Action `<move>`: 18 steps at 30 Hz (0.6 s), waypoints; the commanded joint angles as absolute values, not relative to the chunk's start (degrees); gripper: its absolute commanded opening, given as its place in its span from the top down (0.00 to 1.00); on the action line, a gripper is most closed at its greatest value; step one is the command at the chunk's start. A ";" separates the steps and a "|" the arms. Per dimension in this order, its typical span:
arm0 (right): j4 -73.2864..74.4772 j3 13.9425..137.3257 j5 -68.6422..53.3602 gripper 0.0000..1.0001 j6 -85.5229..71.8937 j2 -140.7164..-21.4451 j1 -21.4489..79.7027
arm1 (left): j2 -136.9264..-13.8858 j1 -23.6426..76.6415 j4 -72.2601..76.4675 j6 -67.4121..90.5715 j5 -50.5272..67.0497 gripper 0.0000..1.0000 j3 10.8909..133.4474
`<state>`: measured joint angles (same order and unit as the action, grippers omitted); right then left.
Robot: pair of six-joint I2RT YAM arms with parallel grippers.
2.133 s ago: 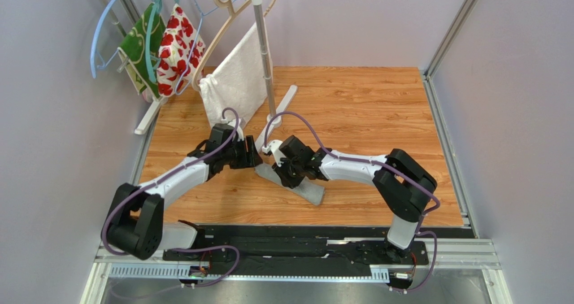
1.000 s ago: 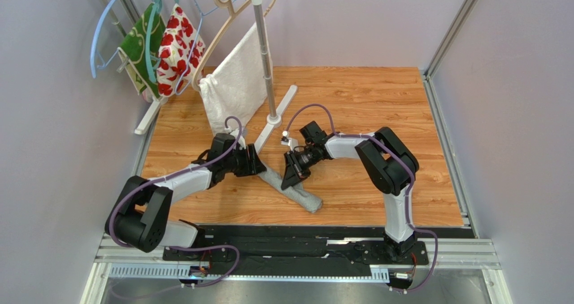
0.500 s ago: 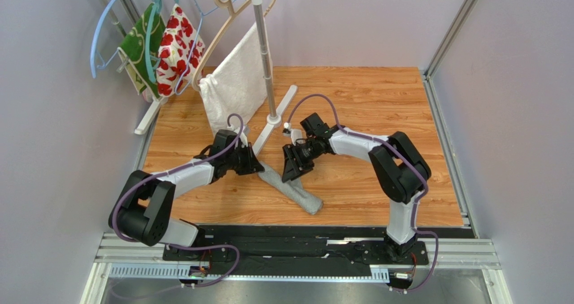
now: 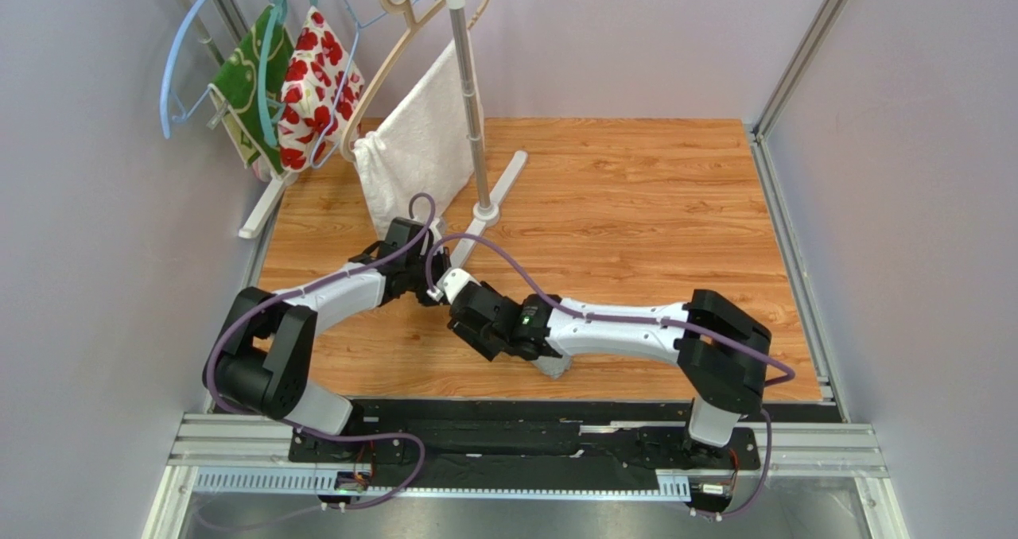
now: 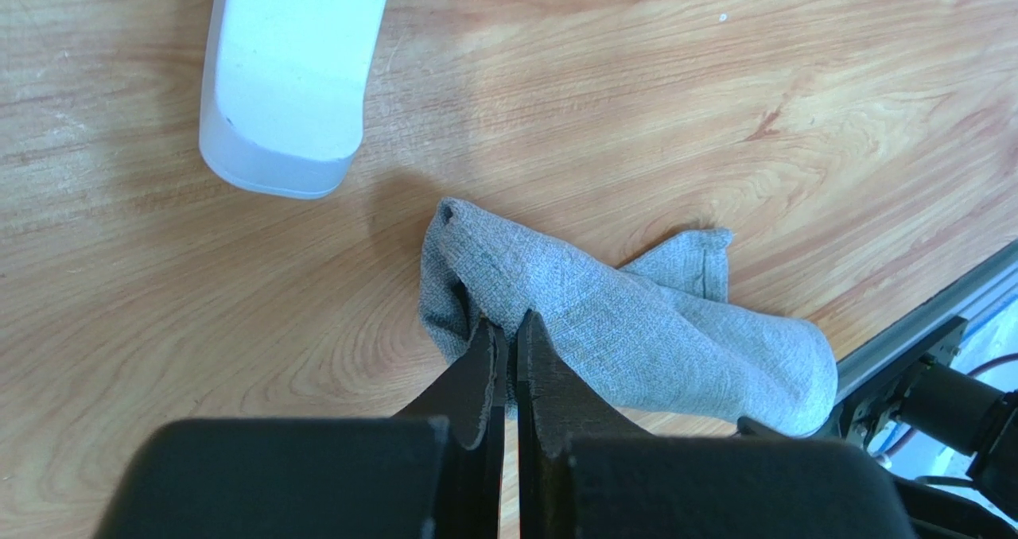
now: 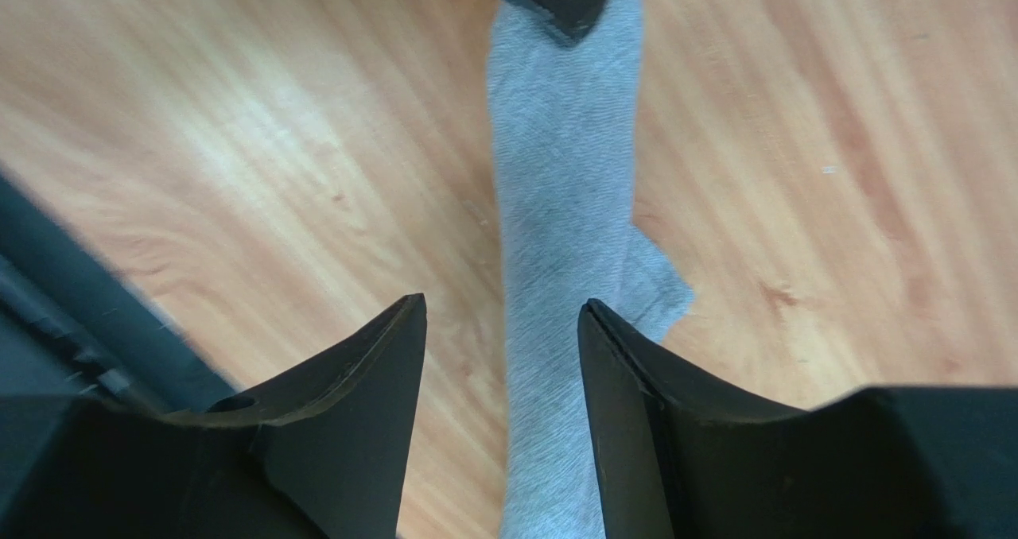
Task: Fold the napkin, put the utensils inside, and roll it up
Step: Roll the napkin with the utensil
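Observation:
The grey napkin (image 5: 633, 324) lies on the wooden table as a long rolled bundle. In the top view only its near end (image 4: 552, 367) shows under the right arm. My left gripper (image 5: 504, 322) is shut on the napkin's far end, pinching a fold of cloth; in the top view it (image 4: 428, 286) sits beside the rack's foot. My right gripper (image 6: 502, 315) hangs open above the middle of the roll (image 6: 562, 205), one finger on each side, not touching it. The utensils are hidden from every view.
A clothes rack stands at the back left with a white towel (image 4: 412, 146), red-flowered fabric (image 4: 313, 68) and several hangers. Its pole (image 4: 472, 110) and white foot (image 5: 293, 74) are close to the left gripper. A black rail (image 4: 526, 426) runs along the near edge.
My right arm has risen a little and its jaws have opened. My left gripper has shut on the napkin's end.

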<state>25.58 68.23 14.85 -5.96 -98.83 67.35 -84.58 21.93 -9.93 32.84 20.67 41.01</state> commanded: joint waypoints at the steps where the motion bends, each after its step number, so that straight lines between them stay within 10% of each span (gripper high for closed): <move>1: 20.75 66.62 34.18 0.46 -1.59 -101.94 69.78 | -85.08 21.80 -11.95 31.73 20.92 1.00 43.50; 15: 18.45 62.58 24.74 0.56 -3.07 -105.91 68.13 | -84.29 21.80 -11.69 31.38 21.71 1.00 43.86; 18: 17.67 60.91 12.19 0.72 -4.48 -103.55 63.64 | -82.72 21.80 -10.81 31.11 22.33 0.79 43.42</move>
<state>19.99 63.18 26.20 -2.07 -105.75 68.90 -85.03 21.93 -11.77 32.38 20.84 41.85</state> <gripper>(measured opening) 0.331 0.058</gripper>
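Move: From the right hand, the middle of the napkin roll lies about 3 cm to the right, 1 cm ahead and 6 cm below. A loose napkin corner sticks out roughly 4 cm ahead and 5 cm right of this hand. The rack foot's near end is some 11 cm ahead and 6 cm left. For the left hand, shut on the roll's far-left end, the roll's middle lies about 5 cm back and 8 cm right, slightly lower. Down about 5 cm and some 2.5 cm to its right, the half-open right hand straddles the middle part of the napkin roll, its wrist tilting about 15 degrees on the way. Near the bottom its fingers begin closing and pinch the roll from both sides, next to the loose corner. The left hand stays put and keeps its grip on the roll's far-left end. ##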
